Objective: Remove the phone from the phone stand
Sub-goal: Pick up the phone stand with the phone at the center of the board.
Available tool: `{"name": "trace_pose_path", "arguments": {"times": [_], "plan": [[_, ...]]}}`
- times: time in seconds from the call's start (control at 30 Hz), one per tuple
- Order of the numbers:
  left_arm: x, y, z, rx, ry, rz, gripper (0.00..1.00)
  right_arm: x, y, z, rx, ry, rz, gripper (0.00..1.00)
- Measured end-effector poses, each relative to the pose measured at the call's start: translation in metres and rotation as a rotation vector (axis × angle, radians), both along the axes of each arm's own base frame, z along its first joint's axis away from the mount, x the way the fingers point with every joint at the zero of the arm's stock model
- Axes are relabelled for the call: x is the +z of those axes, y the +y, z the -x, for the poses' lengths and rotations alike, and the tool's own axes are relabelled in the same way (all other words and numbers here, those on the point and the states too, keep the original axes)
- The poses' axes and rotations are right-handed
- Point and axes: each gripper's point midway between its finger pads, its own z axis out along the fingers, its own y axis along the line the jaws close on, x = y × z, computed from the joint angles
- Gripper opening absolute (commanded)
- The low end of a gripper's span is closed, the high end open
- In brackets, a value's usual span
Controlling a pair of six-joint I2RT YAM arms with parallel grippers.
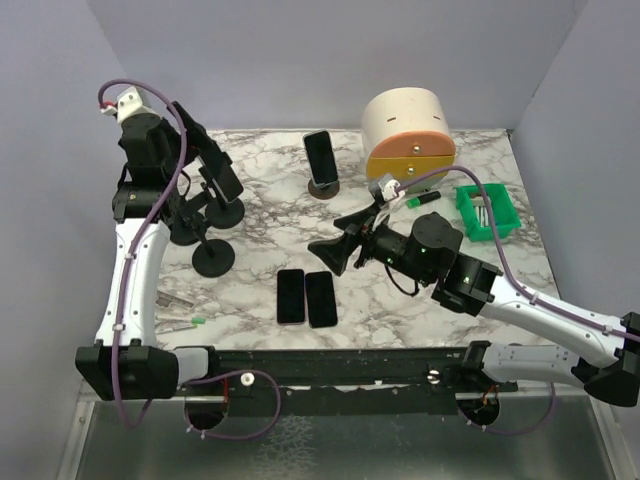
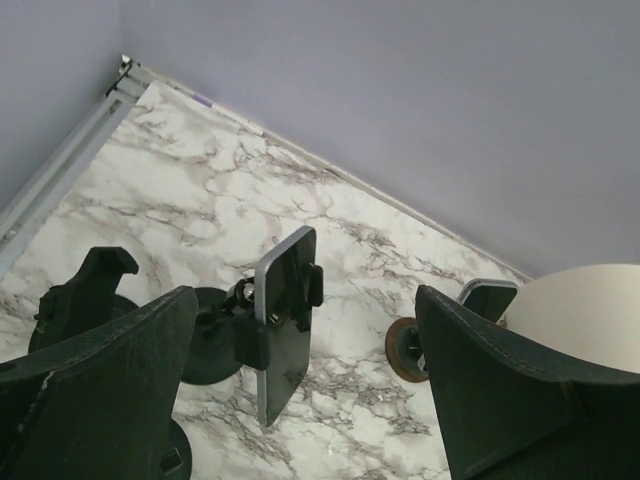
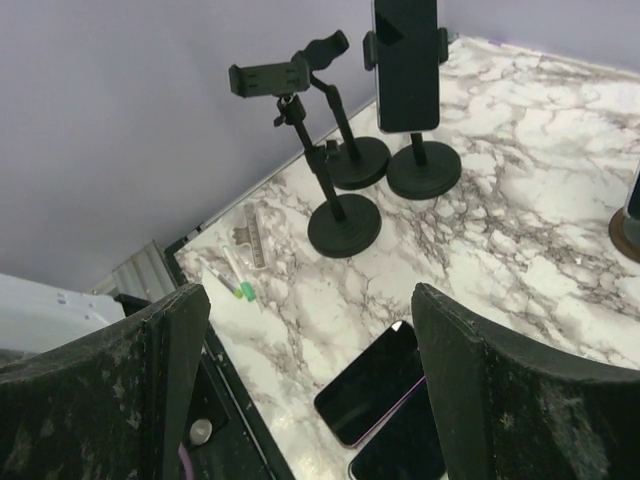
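Observation:
A dark phone [image 2: 283, 335] is clamped upright in a black phone stand [image 2: 210, 345] at the left back of the table. In the top view the same phone [image 1: 228, 181] [image 1: 207, 178] sits right beside my left gripper. That left gripper [image 2: 305, 300] is open, its jaws still short of the phone. A second phone [image 1: 320, 156] stands on a brown-based stand [image 1: 324, 188]. My right gripper [image 1: 335, 242] hovers open and empty over the table's middle. In its wrist view the clamped phone [image 3: 407, 60] is far ahead.
Two phones [image 1: 291, 296] [image 1: 321, 298] lie flat near the front. Two empty black stands [image 3: 343, 225] [image 3: 358, 160] stand left of the clamped phone. A beige cylinder [image 1: 405, 122], a green basket [image 1: 487, 212] and a marker [image 1: 425, 199] are at the back right. A pen [image 3: 232, 283] and ruler [image 3: 250, 235] lie at the left.

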Motion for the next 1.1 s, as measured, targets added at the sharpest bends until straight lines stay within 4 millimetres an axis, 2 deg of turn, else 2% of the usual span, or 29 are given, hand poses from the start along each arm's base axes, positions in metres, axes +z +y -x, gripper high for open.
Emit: {"name": "trace_pose_path", "arguments": {"times": [0.1, 0.17, 0.33, 0.67, 0.93, 1.1], "plan": [[-0.024, 0.02, -0.013, 0.01, 0.052, 0.1, 0.89, -0.007, -0.001, 0.007, 0.025, 0.022, -0.004, 0.86], [-0.032, 0.022, -0.018, -0.004, 0.071, 0.137, 0.85, -0.013, -0.003, 0.012, 0.044, 0.035, -0.005, 0.86], [-0.048, 0.014, -0.033, -0.069, 0.102, 0.204, 0.82, -0.023, -0.009, 0.021, 0.062, 0.068, -0.014, 0.86], [-0.057, 0.007, -0.048, -0.142, 0.097, 0.212, 0.75, -0.013, -0.018, 0.027, 0.063, 0.066, -0.052, 0.85], [-0.098, 0.011, -0.049, -0.14, 0.171, 0.229, 0.71, -0.015, -0.017, 0.025, 0.058, 0.07, -0.045, 0.85], [-0.106, 0.009, -0.052, -0.155, 0.182, 0.238, 0.66, -0.016, -0.017, 0.024, 0.05, 0.07, -0.044, 0.85]]}}
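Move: The phone on the rear left stand is my left hand's aim: roughly 10 cm ahead, 5 cm to the right and 14 cm below. One empty stand lies about 5 cm back and 2 cm left, the other some 11 cm left and 2 cm ahead, both about 25 cm down. The small phone stand is about 17 cm ahead, 32 cm right and 27 cm below. From my right hand, the phone is roughly 30 cm ahead, 36 cm left and 11 cm lower. I sink my left hand about 10 cm while easing it some 5 cm forward, towards the upper part of the phone on its stand. My wrist drops its left side and tips the fingers further down, with a slight clockwise turn; the fingers narrow somewhat but stay open. My right hand, open and empty, draws back a little, then holds. ##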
